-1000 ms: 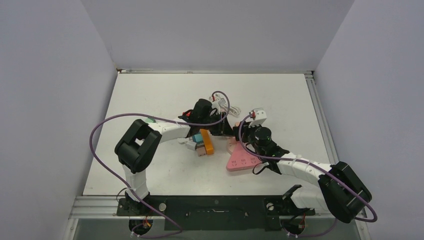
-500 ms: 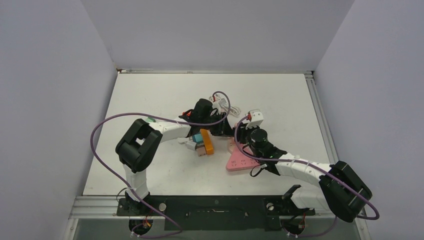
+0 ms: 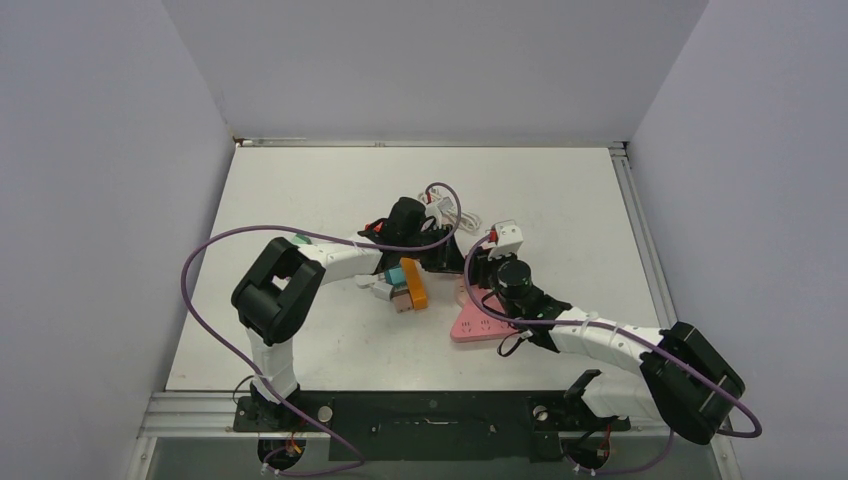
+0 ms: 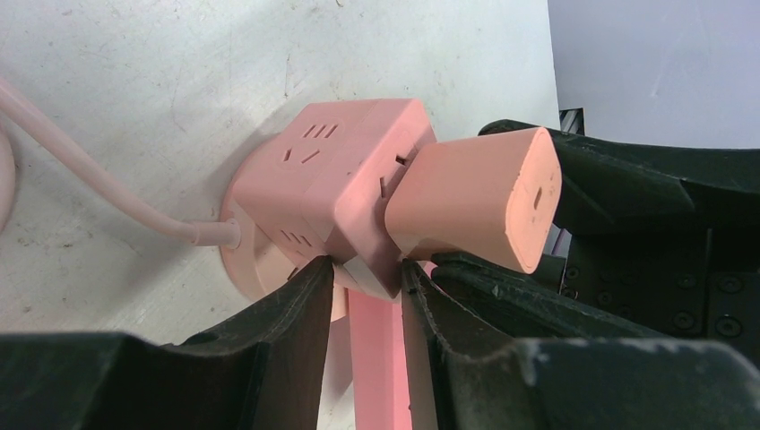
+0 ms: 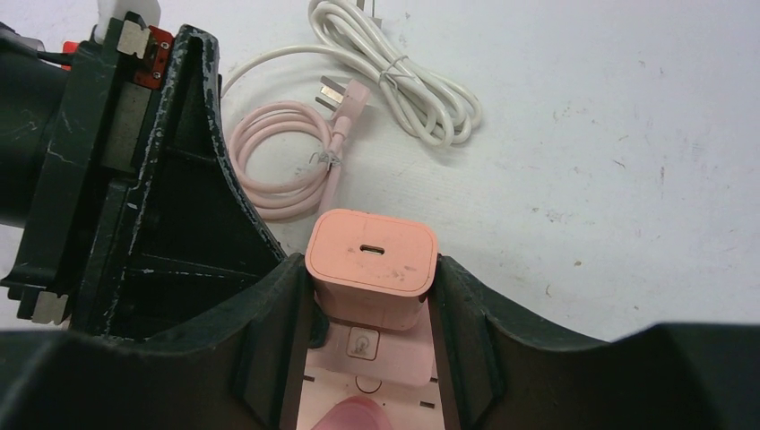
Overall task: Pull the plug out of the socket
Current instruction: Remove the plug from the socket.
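Note:
The socket [image 4: 332, 179] is a pink cube on a round base with a pink cord. The plug [image 4: 475, 197], a pink charger block, sticks out of its right face, slightly tilted, with a thin gap at the joint. My left gripper [image 4: 367, 278] is shut on the cube's lower corner. My right gripper [image 5: 372, 305] is shut on the plug [image 5: 372, 255], one finger on each side. Part of the socket's face [image 5: 376, 381] shows below it. In the top view both grippers, left [image 3: 445, 258] and right [image 3: 475, 270], meet mid-table and hide the socket.
A coiled pink cable [image 5: 287, 161] and a bundled white cable [image 5: 403, 72] lie just beyond the grippers. A flat pink panel [image 3: 482, 322] rests under the right arm. An orange and teal block [image 3: 408, 285] sits beside the left forearm. Walls enclose the table.
My right wrist has shifted a little to the left, toward the left gripper. The left arm has hardly moved, and both grips have held.

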Robot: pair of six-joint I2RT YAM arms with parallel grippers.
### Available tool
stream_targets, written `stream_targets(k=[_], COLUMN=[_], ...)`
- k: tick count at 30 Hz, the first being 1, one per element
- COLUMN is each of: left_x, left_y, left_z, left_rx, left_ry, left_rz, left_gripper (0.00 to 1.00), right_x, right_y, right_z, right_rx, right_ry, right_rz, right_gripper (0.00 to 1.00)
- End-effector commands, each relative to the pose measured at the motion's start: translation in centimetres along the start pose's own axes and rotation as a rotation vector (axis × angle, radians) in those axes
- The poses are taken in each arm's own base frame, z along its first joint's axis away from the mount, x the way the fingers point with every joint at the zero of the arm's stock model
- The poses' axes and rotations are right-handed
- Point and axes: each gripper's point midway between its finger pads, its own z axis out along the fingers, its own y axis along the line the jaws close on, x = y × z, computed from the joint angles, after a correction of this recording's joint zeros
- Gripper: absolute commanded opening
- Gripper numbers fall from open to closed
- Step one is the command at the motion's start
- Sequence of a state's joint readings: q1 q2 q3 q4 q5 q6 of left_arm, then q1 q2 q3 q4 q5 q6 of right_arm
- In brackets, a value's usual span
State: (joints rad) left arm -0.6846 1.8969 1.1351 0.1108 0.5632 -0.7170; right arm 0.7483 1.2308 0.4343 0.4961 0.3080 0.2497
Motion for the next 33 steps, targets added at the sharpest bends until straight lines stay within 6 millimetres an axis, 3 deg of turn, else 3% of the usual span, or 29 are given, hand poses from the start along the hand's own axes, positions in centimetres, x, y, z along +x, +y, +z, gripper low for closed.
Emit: stream_targets(k=[1,14,25,29,33], left_x=[5.6,5.5,5.2,3.3,-0.8], left_y=[6.1,6.0,5.9,4.1,0.5], left_z=[0.9,0.8,0.8,0.6,-0.7], left_rx=[-0.202,-0.201,-0.203,-0.161,-0.074], left_ry=[0.155,0.151,0.143,0.095,0.0], left_rz=[-0.046,-0.043,-0.033,0.02,0.117], left_gripper=[0.29,0.28,0.28,0.43,0.67], right_x=[-3.3,-3.5,-5.4,-6.3,-7.4], right_y=[3.2,1.3,0.2,-0.1,-0.3], right_z=[-0.6,-0.6,-1.8,-2.3,-2.8], right_rx=[-0.132,-0.04,-0.031,-0.018,-0.009], right_ry=[-0.092,-0.101,-0.16,-0.179,-0.199], right_rz=[0.022,0.074,0.135,0.139,0.133], right_gripper=[0.05,0.05,0.05,0.05,0.05])
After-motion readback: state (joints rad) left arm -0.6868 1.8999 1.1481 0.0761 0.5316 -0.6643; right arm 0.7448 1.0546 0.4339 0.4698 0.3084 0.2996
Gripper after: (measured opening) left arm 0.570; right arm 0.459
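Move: The right hand already grips the pink plug between its pads, still seated in the top of the pink cube socket, whose middle is about 5 cm straight below that hand. The triangular strip is roughly 9 cm back and 1 cm right of it, the white cord coil 12 cm ahead and 3 cm left, the orange bar 12 cm left and 2 cm back. The left hand, pinching the cube socket's near edge, has its middle about 3 cm right, 2 cm ahead and 1 cm below. While the left hand stays in place and steadies the cube socket from its left side, the right hand keeps its pinch on the plug and, after hardly moving at first, draws it up out of the socket's top by about 5 cm, rolling its left side up and tipping its fingers up slightly, under 10 degrees in all. Once the plug is well up, the left fingers spread to about twice their gap, loosening their pinch on the socket. ##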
